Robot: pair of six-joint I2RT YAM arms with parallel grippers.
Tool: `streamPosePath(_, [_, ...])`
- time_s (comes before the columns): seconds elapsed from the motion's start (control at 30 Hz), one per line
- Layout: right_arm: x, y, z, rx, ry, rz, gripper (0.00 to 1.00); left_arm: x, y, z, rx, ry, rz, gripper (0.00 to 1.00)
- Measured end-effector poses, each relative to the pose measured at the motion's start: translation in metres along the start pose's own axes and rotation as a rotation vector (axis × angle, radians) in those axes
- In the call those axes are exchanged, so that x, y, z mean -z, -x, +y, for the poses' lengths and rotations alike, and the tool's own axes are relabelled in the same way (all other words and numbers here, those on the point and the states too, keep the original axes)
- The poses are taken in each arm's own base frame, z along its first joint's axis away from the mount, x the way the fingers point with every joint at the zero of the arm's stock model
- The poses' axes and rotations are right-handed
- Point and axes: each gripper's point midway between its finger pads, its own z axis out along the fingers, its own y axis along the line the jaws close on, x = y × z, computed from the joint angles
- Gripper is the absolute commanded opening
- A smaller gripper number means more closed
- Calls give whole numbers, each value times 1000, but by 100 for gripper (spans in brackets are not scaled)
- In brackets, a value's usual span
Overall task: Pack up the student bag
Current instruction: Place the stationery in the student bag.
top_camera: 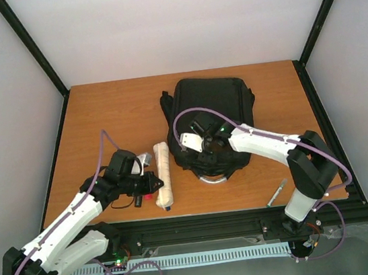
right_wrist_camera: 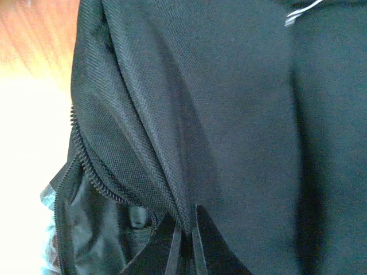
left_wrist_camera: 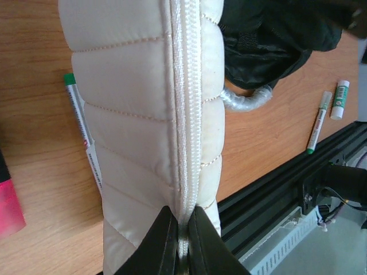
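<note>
The student bag (top_camera: 215, 109), a large black backpack, lies at the middle back of the table. My right gripper (top_camera: 201, 147) sits at its near left edge. In the right wrist view that gripper (right_wrist_camera: 186, 232) is shut on a fold of the bag's black fabric (right_wrist_camera: 229, 114), beside an open zipper (right_wrist_camera: 92, 166). My left gripper (top_camera: 154, 181) is shut on the zipper seam of a whitish ribbed pouch (top_camera: 164, 174) lying left of the bag. The left wrist view shows the fingertips (left_wrist_camera: 182, 232) pinching the pouch (left_wrist_camera: 137, 114) along its zipper.
A green-capped marker (left_wrist_camera: 83, 137) lies partly under the pouch, with a pink highlighter (left_wrist_camera: 8, 200) at far left. Another green marker (left_wrist_camera: 318, 121) and a glue stick (left_wrist_camera: 340, 98) lie near the front rail (left_wrist_camera: 275, 189). A clear-wrapped handle loop (left_wrist_camera: 246, 102) sticks out from the bag.
</note>
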Motion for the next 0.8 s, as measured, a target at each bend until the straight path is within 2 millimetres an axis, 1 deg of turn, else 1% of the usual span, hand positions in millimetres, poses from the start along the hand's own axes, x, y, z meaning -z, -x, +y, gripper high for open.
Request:
streamPosePath(0.07, [17,10,-10,-2,-34,-21,3,0,0,-4,-5,-18,3,1])
streamPosePath(0.23, [77,44,-49,-20,-176,-114,3,0,2,-19,-26,-98,8,1])
streamPosePath(0.3, [96,52,-60,-30,-215,-142,3,1,2,-24,-34,-123,12,1])
streamPosePath(0.37, [109,57,-67,-39,-236,-158,3,2,2,-30,-43,-148,18,1])
streamPosePath(0.47, [119,59,-74,-56,-244,-166,3,0,7,-39,-57,-190,16,1])
streamPosePath(0.6, [127,62,-78,-73,-235,-171,3,-11,16,-53,-73,-224,45,1])
streamPosePath(0.67, [127,65,-80,-84,-226,-174,3,-19,19,-63,-93,-234,67,1])
streamPosePath(0.8, [124,71,-82,-93,-202,-171,3,-34,19,-97,-172,-282,114,1])
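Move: From the left gripper, which already holds the white pencil case, the bag's mouth lies about 15 cm to the right, 7 cm ahead and some 7 cm lower. The bag's handle is 16 cm to the right and 2 cm back. The pink marker lies 5 cm left and 2 cm back, and the white pen 4 cm straight back, both about 11 cm down. The right gripper, already pinching the bag's flap, has the mouth about 3 cm back, level sideways and 3 cm below. Keep the flap pinched and haul it up about 15 cm with the right gripper, drawing it some 5 cm forward as well, most of this early on. Hold on to the pencil case with the left gripper, lift it a few centimetres first, then carry it right, about 10 cm in all, towards the bag's mouth, turning the wrist roughly 20 degrees, partly clockwise. ##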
